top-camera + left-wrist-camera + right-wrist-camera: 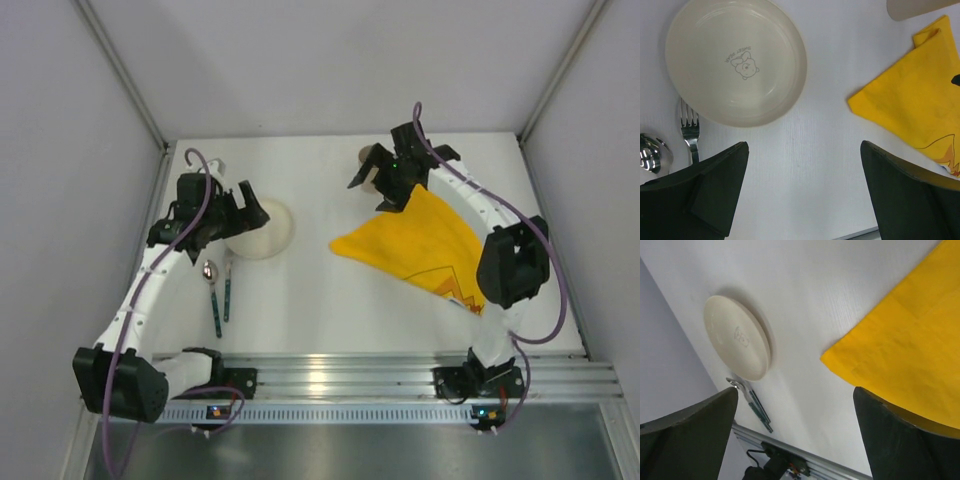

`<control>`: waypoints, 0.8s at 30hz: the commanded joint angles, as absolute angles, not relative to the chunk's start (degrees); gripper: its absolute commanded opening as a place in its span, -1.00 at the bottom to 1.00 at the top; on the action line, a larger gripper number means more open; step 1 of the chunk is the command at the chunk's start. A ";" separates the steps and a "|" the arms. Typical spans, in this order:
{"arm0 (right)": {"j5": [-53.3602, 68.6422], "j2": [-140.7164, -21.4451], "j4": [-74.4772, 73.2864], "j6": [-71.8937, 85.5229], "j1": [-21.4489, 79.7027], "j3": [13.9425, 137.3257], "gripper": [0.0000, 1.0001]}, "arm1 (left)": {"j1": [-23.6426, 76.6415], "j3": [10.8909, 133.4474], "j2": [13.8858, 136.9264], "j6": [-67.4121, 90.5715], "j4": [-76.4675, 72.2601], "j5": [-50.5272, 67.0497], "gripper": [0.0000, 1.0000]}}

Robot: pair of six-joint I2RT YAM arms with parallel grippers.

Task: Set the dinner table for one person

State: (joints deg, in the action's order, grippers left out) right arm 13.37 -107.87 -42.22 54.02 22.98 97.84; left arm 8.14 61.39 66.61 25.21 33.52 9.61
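Observation:
On the white dinner table a cream plate with a bear print lies at the left. A fork and a spoon lie side by side just in front of it. My left gripper hovers open over the plate's near edge with nothing between its fingers. A yellow printed placemat lies crumpled at the right. My right gripper stands open above its far corner, holding nothing.
A beige cup stands at the back, partly hidden behind my right gripper. Grey walls close in the table on three sides. An aluminium rail with both arm bases runs along the near edge.

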 commanded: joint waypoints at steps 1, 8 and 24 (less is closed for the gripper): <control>12.84 -100.91 -41.92 51.07 21.63 96.17 0.99 | 11.58 64.07 67.32 24.08 33.14 10.81 0.97; -1.46 -90.97 -50.96 40.09 15.30 86.15 0.99 | 30.57 68.55 79.17 24.87 29.98 7.73 0.97; -5.44 -79.19 -52.73 33.31 2.90 68.20 1.00 | 42.01 92.09 116.53 37.00 29.96 0.54 0.96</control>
State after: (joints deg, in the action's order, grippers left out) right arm -2.90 -83.33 -51.77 35.68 3.92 67.90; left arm 41.80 86.26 113.95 33.82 28.27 4.14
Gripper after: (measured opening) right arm 0.996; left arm 0.984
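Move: The yellow napkin's middle lies about 40 cm to the right of the left hand, level with it ahead and 20 below; its left corner is only about 20 cm to the right. The plate is about 3 cm ahead of that hand, straight below, the cup 14 ahead and 27 right. From the right hand, the napkin's middle is about 9 cm back, 13 right and 16 below, the cup about 5 ahead. Left hand, open, swings 25 cm right and down over the napkin's left end; right sweeps 20 right, back. ##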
